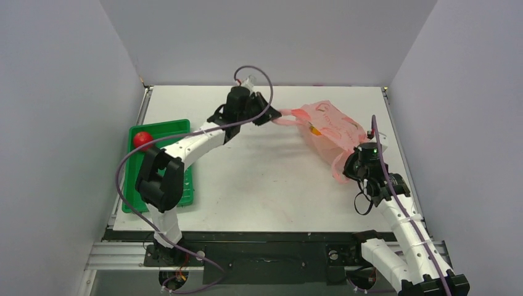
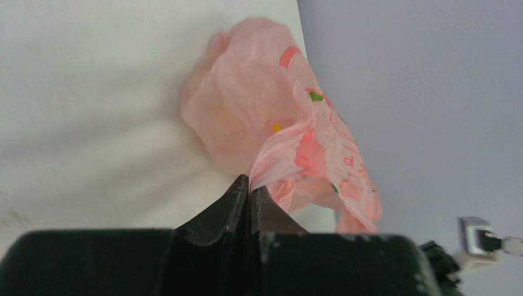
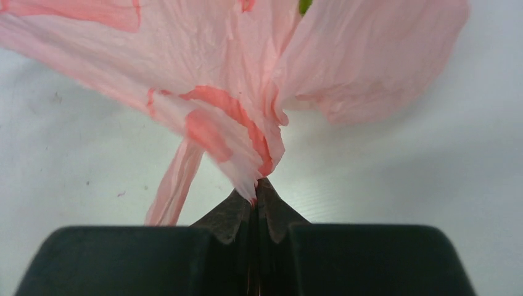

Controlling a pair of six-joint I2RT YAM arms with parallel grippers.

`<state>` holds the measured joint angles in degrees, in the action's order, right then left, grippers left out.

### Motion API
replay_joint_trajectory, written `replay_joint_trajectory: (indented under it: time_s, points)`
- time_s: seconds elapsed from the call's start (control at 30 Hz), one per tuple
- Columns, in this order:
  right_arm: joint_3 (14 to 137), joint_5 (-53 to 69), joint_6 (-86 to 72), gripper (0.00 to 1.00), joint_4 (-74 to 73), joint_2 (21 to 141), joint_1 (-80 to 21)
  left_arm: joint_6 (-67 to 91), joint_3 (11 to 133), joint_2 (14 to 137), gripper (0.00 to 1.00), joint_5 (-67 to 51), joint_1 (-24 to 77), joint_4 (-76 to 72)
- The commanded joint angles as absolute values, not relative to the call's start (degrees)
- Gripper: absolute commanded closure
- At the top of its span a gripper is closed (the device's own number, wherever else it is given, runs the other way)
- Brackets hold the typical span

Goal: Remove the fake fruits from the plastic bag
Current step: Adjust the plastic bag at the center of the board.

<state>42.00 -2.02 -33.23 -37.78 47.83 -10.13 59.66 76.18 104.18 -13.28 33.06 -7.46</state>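
The pink plastic bag [image 1: 327,126] hangs stretched above the table at the back right. My left gripper [image 1: 271,117] is shut on its left handle; in the left wrist view the film [image 2: 290,135] runs out from between the closed tips [image 2: 250,185]. My right gripper [image 1: 353,161] is shut on the bag's near right edge; in the right wrist view the bunched film [image 3: 247,135] is pinched at the tips [image 3: 254,191]. A fake fruit shows as a small orange-yellow patch [image 1: 315,130] through the film, also in the left wrist view [image 2: 276,127]. The other fruits are hidden inside.
A green tray [image 1: 185,185] lies at the left with a red round fruit [image 1: 142,139] at its far end; my left arm passes over it. A loose bag handle [image 3: 172,179] dangles near the right gripper. Grey walls enclose the table on three sides.
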Motion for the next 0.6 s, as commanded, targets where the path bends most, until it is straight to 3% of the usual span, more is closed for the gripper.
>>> replay_joint_trajectory:
  time_s: [0.0,0.17,0.43,0.57]
  points:
    - [48.4,-13.7,-28.8,1.0,-38.7,48.3,-9.7,27.5,96.5,109.9,1.0,-17.6,30.8,16.5]
    - [48.3,-11.3,-25.6,1.0,-39.8,45.8,-9.8,12.7,115.4,121.7,1.0,-13.2,30.4,37.1]
    - [47.3,13.7,-25.5,1.0,-47.7,52.3,-10.6,4.8,122.5,124.9,1.0,-7.5,30.2,39.7]
    - [44.5,5.6,-29.5,1.0,-53.8,53.4,-14.8,1.3,128.2,127.1,1.0,-4.6,29.9,42.7]
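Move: Pinched by a handle in each hand, the pink bag has its body about 20 cm right of the left hand, nearly level with it fore and aft and some 13 cm lower; from the right hand it is about 18 cm ahead, 4 cm left and 7 cm down. The yellow fruit showing in its mouth is roughly 13 cm right, 2 cm ahead and 12 cm below the left hand. The board's centre is about 28 cm left of the right hand, 12 cm ahead and 14 cm below. Flicking the bag up and letting it down, both closed hands keep hold of its handles. The left swings about 5 cm forward while rising as much, then sinks roughly 10 cm, easing left as its fingers tip steeply down; the right lifts some 4 cm, slightly forward and right, then drops back down while swinging about 5 cm left and 3 cm back, turning a little counter-clockwise. ##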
